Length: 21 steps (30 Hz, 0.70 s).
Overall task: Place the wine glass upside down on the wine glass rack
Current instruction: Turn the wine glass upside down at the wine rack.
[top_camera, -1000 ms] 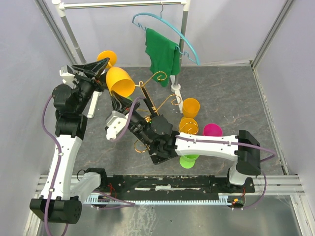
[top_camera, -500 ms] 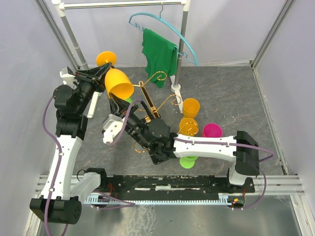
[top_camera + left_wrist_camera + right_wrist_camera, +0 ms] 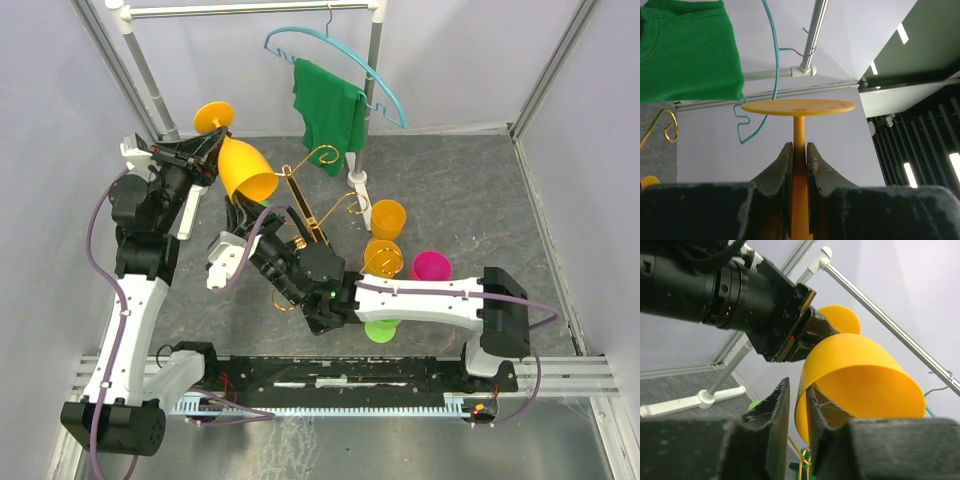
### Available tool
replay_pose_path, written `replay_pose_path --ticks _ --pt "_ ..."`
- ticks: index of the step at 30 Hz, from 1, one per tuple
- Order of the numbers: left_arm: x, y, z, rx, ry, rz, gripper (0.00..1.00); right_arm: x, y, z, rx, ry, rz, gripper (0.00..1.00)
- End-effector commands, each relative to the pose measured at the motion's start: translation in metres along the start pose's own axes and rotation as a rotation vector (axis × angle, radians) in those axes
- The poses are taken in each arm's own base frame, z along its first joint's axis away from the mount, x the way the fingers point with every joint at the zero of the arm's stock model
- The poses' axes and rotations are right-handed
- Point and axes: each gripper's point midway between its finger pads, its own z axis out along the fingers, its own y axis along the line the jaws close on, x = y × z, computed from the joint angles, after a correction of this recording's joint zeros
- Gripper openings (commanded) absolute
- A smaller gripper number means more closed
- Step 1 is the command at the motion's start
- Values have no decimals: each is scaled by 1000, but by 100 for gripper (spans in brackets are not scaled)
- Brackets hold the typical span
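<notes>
The orange wine glass [image 3: 248,170] hangs tilted in the air at the back left, foot [image 3: 215,117] uppermost. My left gripper [image 3: 205,152] is shut on its stem [image 3: 799,131], just below the round foot [image 3: 799,106]. My right gripper [image 3: 797,385] is open and straddles the bowl's rim [image 3: 860,370]: one finger sits inside the bowl, and the other stands a little clear of the outside wall. The gold wine glass rack [image 3: 322,154] rises just right of the glass, and the right arm hides most of its dark base.
Two orange glasses [image 3: 388,218], a pink one [image 3: 432,266] and a green one [image 3: 383,327] cluster on the rack's right side. Behind stands the white clothes rail [image 3: 372,60] with a blue hanger [image 3: 340,58] and a green cloth [image 3: 330,105]. Grey walls close in on both sides.
My left gripper has closed on the glass stem. My right gripper, shut on the bowl's rim before, has opened slightly. The glass has tilted a little further.
</notes>
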Motion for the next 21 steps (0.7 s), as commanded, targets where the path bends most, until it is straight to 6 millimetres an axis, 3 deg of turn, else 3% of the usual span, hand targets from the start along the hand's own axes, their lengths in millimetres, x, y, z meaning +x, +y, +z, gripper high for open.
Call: replay_pose_path --ticks 1,5,10,14,21 --pt "4 -36 -1 138 -1 168 3 -10 -37 -17 51 25 35 35" --pt "1 -48 7 167 -13 286 3 -9 -45 -41 23 83 34 61" --pt "-6 -55 11 179 -56 464 3 3 -58 -75 19 193 46 81" --pt "-11 -51 7 163 -84 666 3 26 -75 -104 36 335 78 89" --pt "5 -39 -34 177 -23 1113 3 55 -113 -148 143 498 107 92"
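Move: The left gripper holds the orange wine glass by its stem, with the mouth still facing sideways. The top of the wine glass rack's post lies some 11 cm to its right, about level ahead and 12 cm lower; the hanging green glass is roughly 6 cm right, 7 cm back and 22 cm below. From the right gripper, at the glass's rim, the orange wine glass's middle is about 5 cm ahead, straight on, and 2 cm up. Let go of the orange wine glass's rim with the right gripper: open it wide and draw it some 15 cm to the right, away from the glass, the wrist tipping down and turning clockwise. Keep the left fingers shut on the stem, lift about 2 cm and roll that wrist some 40 degrees, left side rising, so that the mouth swings down. ##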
